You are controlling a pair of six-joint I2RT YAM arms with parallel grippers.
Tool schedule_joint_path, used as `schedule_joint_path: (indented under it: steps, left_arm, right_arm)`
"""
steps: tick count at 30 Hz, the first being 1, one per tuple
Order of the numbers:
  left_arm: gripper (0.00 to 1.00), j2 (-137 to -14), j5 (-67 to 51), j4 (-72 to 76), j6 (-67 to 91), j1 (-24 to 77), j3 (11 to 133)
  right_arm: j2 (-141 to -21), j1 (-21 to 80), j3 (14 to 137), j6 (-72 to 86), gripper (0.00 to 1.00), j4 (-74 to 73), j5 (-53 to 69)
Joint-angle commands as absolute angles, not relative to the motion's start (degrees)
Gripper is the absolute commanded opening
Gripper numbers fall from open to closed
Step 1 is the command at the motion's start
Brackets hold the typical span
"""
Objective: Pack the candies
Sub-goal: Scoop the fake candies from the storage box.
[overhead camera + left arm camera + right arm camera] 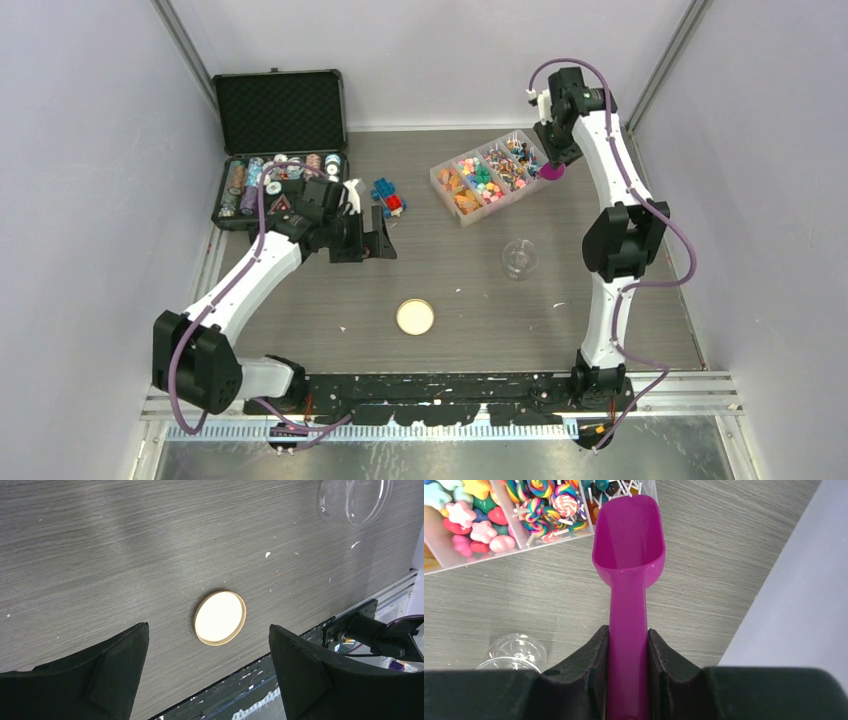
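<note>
The candies point(487, 172) lie sorted in a clear compartment box point(440, 180) at the back of the table. In the right wrist view they show as star shapes and swirl lollipops point(544, 502). My right gripper point(628, 630) is shut on the handle of a purple scoop point(629, 550). The scoop's bowl is empty, and its tip is at the box's right end point(552, 172). A clear cup point(519, 258) stands in front of the box. A round white lid point(220, 617) lies flat near the front edge. My left gripper point(208, 626) hangs open above the table with nothing in it.
A black case point(280, 110) of spool-like discs stands open at the back left. A blue-and-red brick toy point(388, 196) lies next to it. The enclosure wall point(804, 605) runs close on the right. The arms' black base rail point(450, 385) lines the near edge.
</note>
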State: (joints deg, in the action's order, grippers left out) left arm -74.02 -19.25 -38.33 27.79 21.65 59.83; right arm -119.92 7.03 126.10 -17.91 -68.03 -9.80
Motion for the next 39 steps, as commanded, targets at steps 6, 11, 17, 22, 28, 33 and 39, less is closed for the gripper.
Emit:
schedule_joint_path:
  steps: [6,11,17,22,28,33,39]
  left_arm:
    - [0.91,-77.0,-16.3,-37.1,23.6,21.9,60.6]
    - [0.91,-78.3,-16.7,-37.0,23.7,21.9,61.2]
    - [0.90,-78.3,-17.2,-36.9,23.8,21.9,60.8]
    - [0.90,-77.9,-16.9,-37.0,23.7,21.9,60.3]
    - [0.90,-77.2,-16.6,-37.4,23.6,21.9,60.1]
    - [0.89,-76.7,-16.6,-37.4,23.6,21.9,59.6]
    - [0.89,-76.1,-16.7,-37.3,23.5,21.9,59.4]
  right_arm:
    - [-125.6,5.6,136.2,-20.0,0.00,-73.3,-6.8]
    - [-128.1,5.5,137.6,-20.5,0.00,-71.7,-5.9]
    - [-129.6,5.5,136.0,-20.8,0.01,-68.7,-5.5]
    - [-126.9,5.4,130.1,-21.8,0.00,-63.7,-4.0]
    - [-123.1,5.1,121.2,-22.4,0.00,-57.2,-2.2]
    - [-122.2,4.5,117.9,-22.1,0.01,-54.9,-1.6]
    - [-121.1,3.6,114.8,-21.5,0.00,-51.8,-0.8]
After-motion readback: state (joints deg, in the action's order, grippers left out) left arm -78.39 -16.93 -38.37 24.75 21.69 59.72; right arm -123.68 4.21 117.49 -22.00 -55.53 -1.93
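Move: The compartment of white-stick lollipops at the storage box's right end is the target of the purple scoop held in the right hand; its middle is about 12 cm ahead, 3 cm left and 17 cm below. The rainbow-lollipop compartment next to it is roughly 8 cm ahead and 9 cm left, equally low; the clear jar stands some 18 cm back and 6 cm left. From the empty left hand, the target compartment is about 36 cm ahead, 40 cm right and 14 cm below. Into the white-stick lollipops of the end compartment goes the purple scoop, bowl first, as the right hand sinks about 6.5 cm and reaches roughly 3 cm forward, the reach mostly in the first half and the last stretch nearly straight down. Its fingers keep their grip on the handle, the wrist barely turning. The empty left hand drops some 3 cm, then waits. ##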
